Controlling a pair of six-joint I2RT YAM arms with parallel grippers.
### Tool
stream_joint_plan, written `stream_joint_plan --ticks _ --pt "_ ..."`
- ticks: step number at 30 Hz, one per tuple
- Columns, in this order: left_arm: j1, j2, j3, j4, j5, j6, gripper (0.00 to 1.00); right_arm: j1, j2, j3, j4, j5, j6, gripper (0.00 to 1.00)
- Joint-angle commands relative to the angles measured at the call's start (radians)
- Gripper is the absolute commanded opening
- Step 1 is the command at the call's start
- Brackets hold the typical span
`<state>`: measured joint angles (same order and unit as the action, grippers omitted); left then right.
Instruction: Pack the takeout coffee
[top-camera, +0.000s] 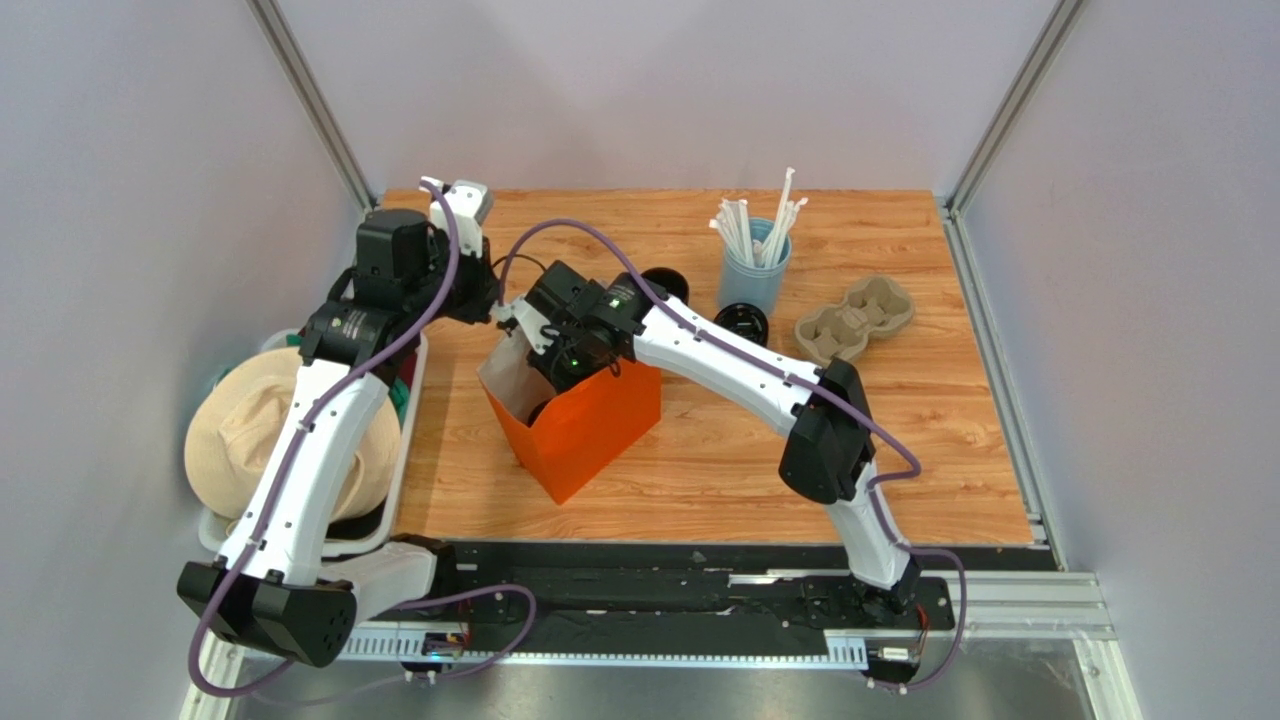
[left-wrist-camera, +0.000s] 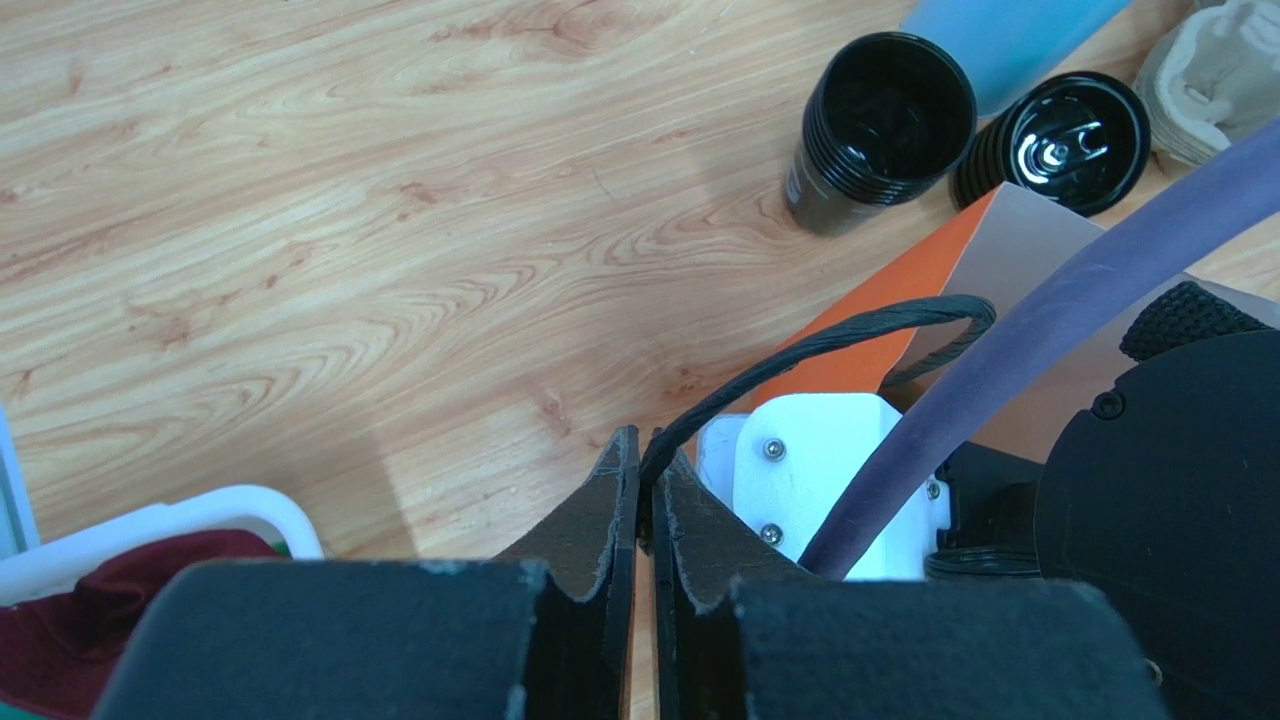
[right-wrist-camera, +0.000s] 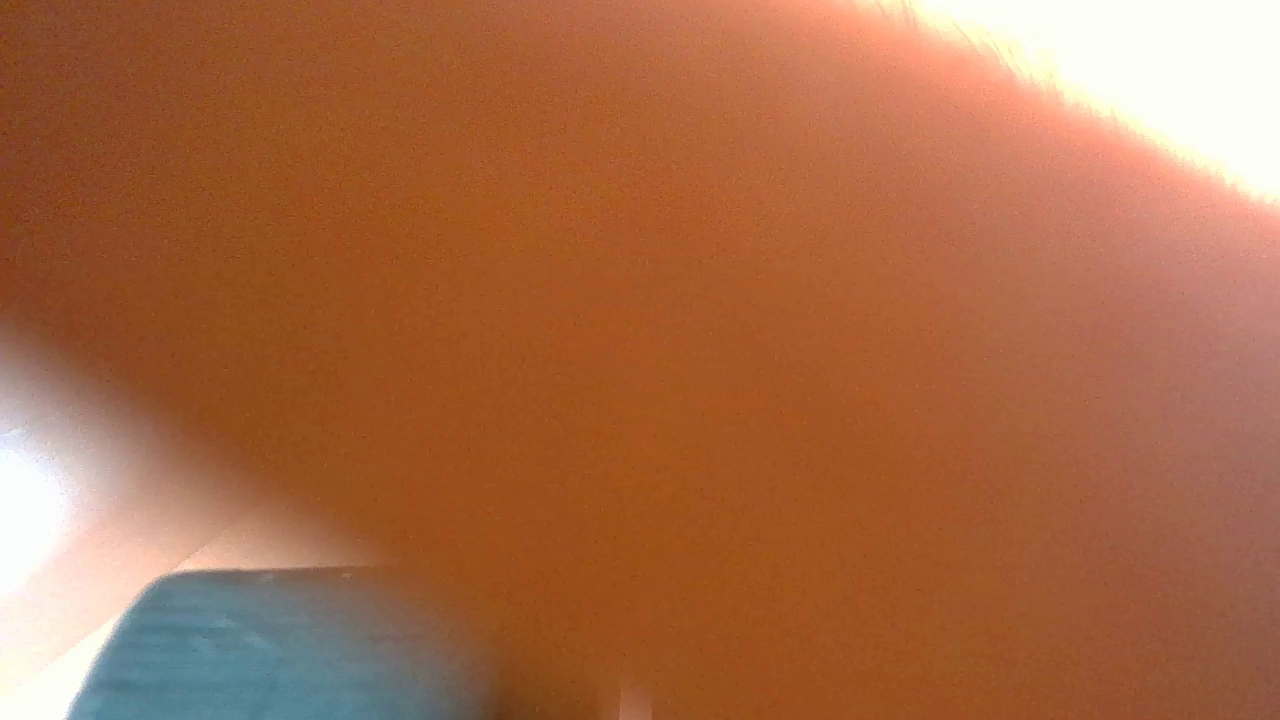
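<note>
A stack of dark (top-camera: 663, 285) (left-wrist-camera: 879, 128), round cups stands open on the wooden table behind the orange paper bag (top-camera: 579, 428) (left-wrist-camera: 899, 300). A stack of black lids stands beside it. My left gripper (top-camera: 489, 296) (left-wrist-camera: 646, 488) is shut on the bag's black cord handle (left-wrist-camera: 842, 338) at the bag's back left corner. My right gripper (top-camera: 553, 365) reaches down into the bag's mouth, and its fingers are hidden. The right wrist view is filled by the blurred orange bag wall (right-wrist-camera: 676, 345), with a blurred teal shape (right-wrist-camera: 256, 645) at the lower left.
A pale blue cup of white straws (top-camera: 753, 267) (left-wrist-camera: 1007, 38) and a moulded cardboard cup tray (top-camera: 857, 317) (left-wrist-camera: 1220, 75) stand at the back right. A white basket (top-camera: 403, 450) (left-wrist-camera: 166, 525) holding a straw hat (top-camera: 271, 428) sits at the left table edge.
</note>
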<state>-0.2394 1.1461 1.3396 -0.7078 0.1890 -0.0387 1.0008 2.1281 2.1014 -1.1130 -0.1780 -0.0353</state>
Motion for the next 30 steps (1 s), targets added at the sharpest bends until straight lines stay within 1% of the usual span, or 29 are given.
stream_joint_plan --ticks 1,13,16,19,22,23,26,28,29,30 --pt "-0.017 -0.029 -0.005 0.09 0.092 -0.026 0.0 0.047 0.085 -0.011 -0.074 0.014 -0.032 0.0" --pt "-0.017 -0.034 -0.019 0.096 0.093 -0.021 0.0 0.059 0.11 -0.018 -0.104 0.026 -0.043 0.0" --pt "-0.017 -0.032 -0.02 0.096 0.092 -0.02 0.0 0.061 0.104 -0.021 -0.104 0.025 -0.048 0.02" --pt "-0.017 -0.029 -0.02 0.096 0.092 -0.02 0.0 0.062 0.102 -0.012 -0.111 0.017 -0.054 0.07" --pt "-0.017 -0.032 -0.02 0.096 0.089 -0.02 0.0 0.062 0.095 -0.001 -0.117 0.017 -0.064 0.17" --pt "-0.017 -0.034 -0.02 0.096 0.089 -0.02 0.0 0.062 0.086 0.002 -0.119 0.018 -0.067 0.24" --pt "-0.017 -0.034 -0.02 0.096 0.087 -0.017 0.0 0.062 0.066 0.015 -0.122 0.023 -0.074 0.33" --pt "-0.017 -0.034 -0.02 0.096 0.086 -0.018 0.0 0.062 0.058 0.028 -0.133 0.025 -0.078 0.36" --pt "-0.017 -0.034 -0.02 0.096 0.086 -0.018 0.0 0.061 0.055 0.041 -0.136 0.025 -0.08 0.41" --pt "-0.017 -0.034 -0.02 0.096 0.087 -0.018 0.0 0.061 0.049 0.046 -0.143 0.025 -0.084 0.42"
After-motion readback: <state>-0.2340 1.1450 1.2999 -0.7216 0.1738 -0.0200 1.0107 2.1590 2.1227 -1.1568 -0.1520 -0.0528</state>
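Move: The right hand is down inside the mouth of the orange bag, whose middle lies about 4 cm to its right and some 3 cm below; a black cup lid shows roughly 2 cm to its left. The black cup stack stands about 15 cm ahead and 13 cm right, the lid stack 13 cm ahead and 24 cm right, both some 10 cm lower. From the left hand the bag's middle is about 9 cm back, 12 cm right and 18 cm below. Fingers still pinched on the far handle, the left hand eases down about 2 cm and then holds, while the right hand, nearly shut inside the bag beside the cup lid, sinks in step by about 1.5 cm and pauses. The right fingers then open to a bit over a third, and that hand barely starts rising and edging right. ##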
